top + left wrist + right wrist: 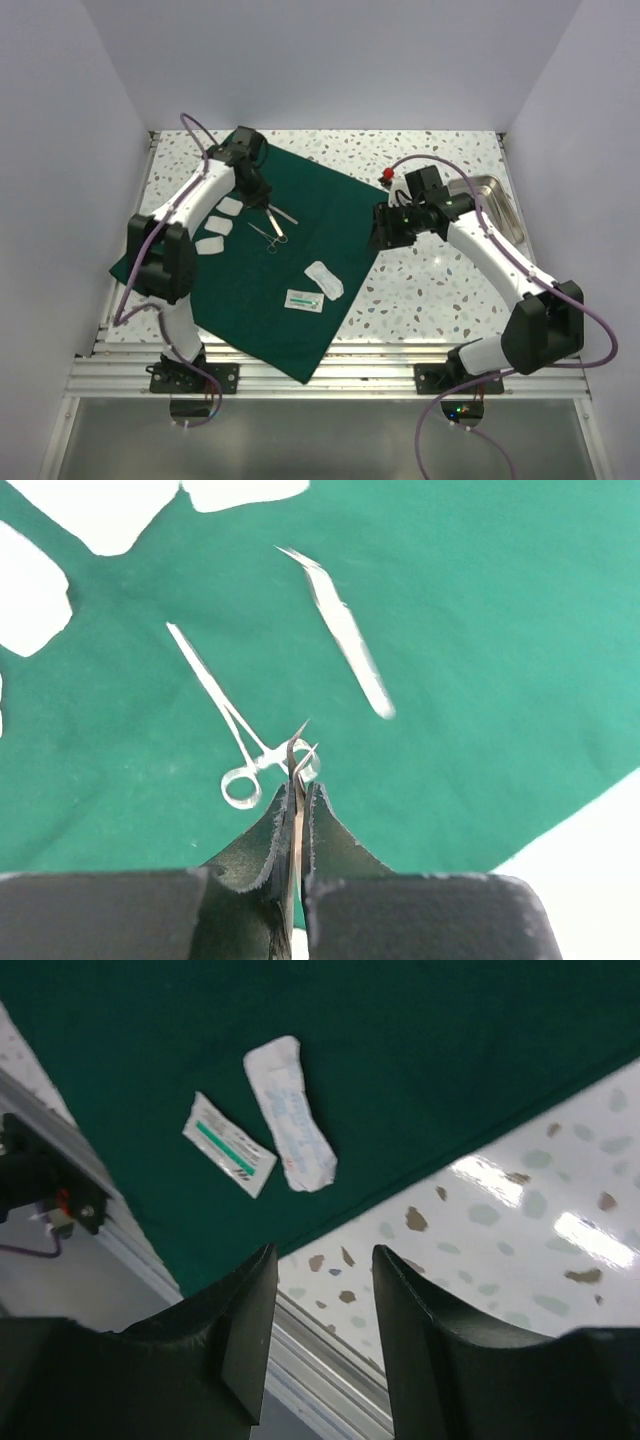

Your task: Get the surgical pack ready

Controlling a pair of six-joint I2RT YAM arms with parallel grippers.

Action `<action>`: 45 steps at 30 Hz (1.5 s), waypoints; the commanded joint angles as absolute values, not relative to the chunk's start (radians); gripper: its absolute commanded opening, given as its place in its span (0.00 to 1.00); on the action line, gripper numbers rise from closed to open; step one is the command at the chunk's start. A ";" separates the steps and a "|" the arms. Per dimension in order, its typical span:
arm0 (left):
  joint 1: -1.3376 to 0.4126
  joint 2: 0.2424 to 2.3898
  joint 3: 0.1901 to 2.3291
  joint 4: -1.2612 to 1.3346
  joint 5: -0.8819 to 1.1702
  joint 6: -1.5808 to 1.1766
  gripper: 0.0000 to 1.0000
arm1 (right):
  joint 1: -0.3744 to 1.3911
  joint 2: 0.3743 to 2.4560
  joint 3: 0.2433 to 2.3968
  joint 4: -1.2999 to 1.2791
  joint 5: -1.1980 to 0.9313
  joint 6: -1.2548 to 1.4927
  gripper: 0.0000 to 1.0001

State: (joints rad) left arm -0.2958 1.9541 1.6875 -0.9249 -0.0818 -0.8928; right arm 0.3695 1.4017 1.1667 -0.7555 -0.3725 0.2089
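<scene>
The surgical pack's dark green drape (300, 230) lies spread flat over the table's left and middle. My left gripper (258, 190) hovers over its far part, shut on a thin metal instrument (298, 748). The instrument's curved tips poke out past the left gripper (300, 788). On the cloth below lie ring-handled forceps (228, 705) and bent-tipped tweezers (345, 630). My right gripper (381, 236) stands open with nothing between its fingers, above the drape's right edge. In the right wrist view the right gripper (322, 1260) is over bare tabletop beside the cloth edge.
A striped packet (228, 1145) and a white pouch (290, 1112) lie near the drape's front right. Three white pads (220, 224) sit at its left. A steel tray (497, 205) stands at the far right.
</scene>
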 commanded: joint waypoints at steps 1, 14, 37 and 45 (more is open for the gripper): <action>-0.305 1.732 1.541 -0.744 0.085 -0.746 0.00 | 0.399 1.451 1.232 -0.615 -0.644 0.256 0.47; -0.337 1.341 1.164 -0.512 0.391 -0.742 0.00 | 0.623 1.660 1.384 -0.313 -0.795 0.508 0.49; -0.353 1.255 1.068 -0.450 0.517 -0.810 0.00 | 0.698 1.750 1.390 -0.241 -0.742 0.563 0.00; -0.290 1.276 1.221 -0.699 0.240 -0.655 0.99 | 0.672 1.743 1.465 -0.552 -0.373 0.344 0.00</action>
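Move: The left gripper holds the tweezers near one end, their middle about 4 cm back and 2 cm right of its pads. The right gripper waits some 25 cm right, 13 back and 5 above. About 9 cm below the left hand lie the second tweezers, 4 ahead and 2 right, and the scissors, 2 back and 1 left. From the right gripper, the held tweezers are about 23 cm left, 10 ahead and 5 lower; the white pouch is 11 left, 2 ahead and 12 below. Bring the left gripper with the tweezers back about 12 cm, up 10 and some 7 right, swinging its fingers to face the right gripper. Meanwhile send the half-open right gripper about 20 cm left and slightly up, rolling some 30 degrees to meet it. Shut the right fingers on the tweezers, only then open the left ones wide, and begin easing both hands down and apart. ##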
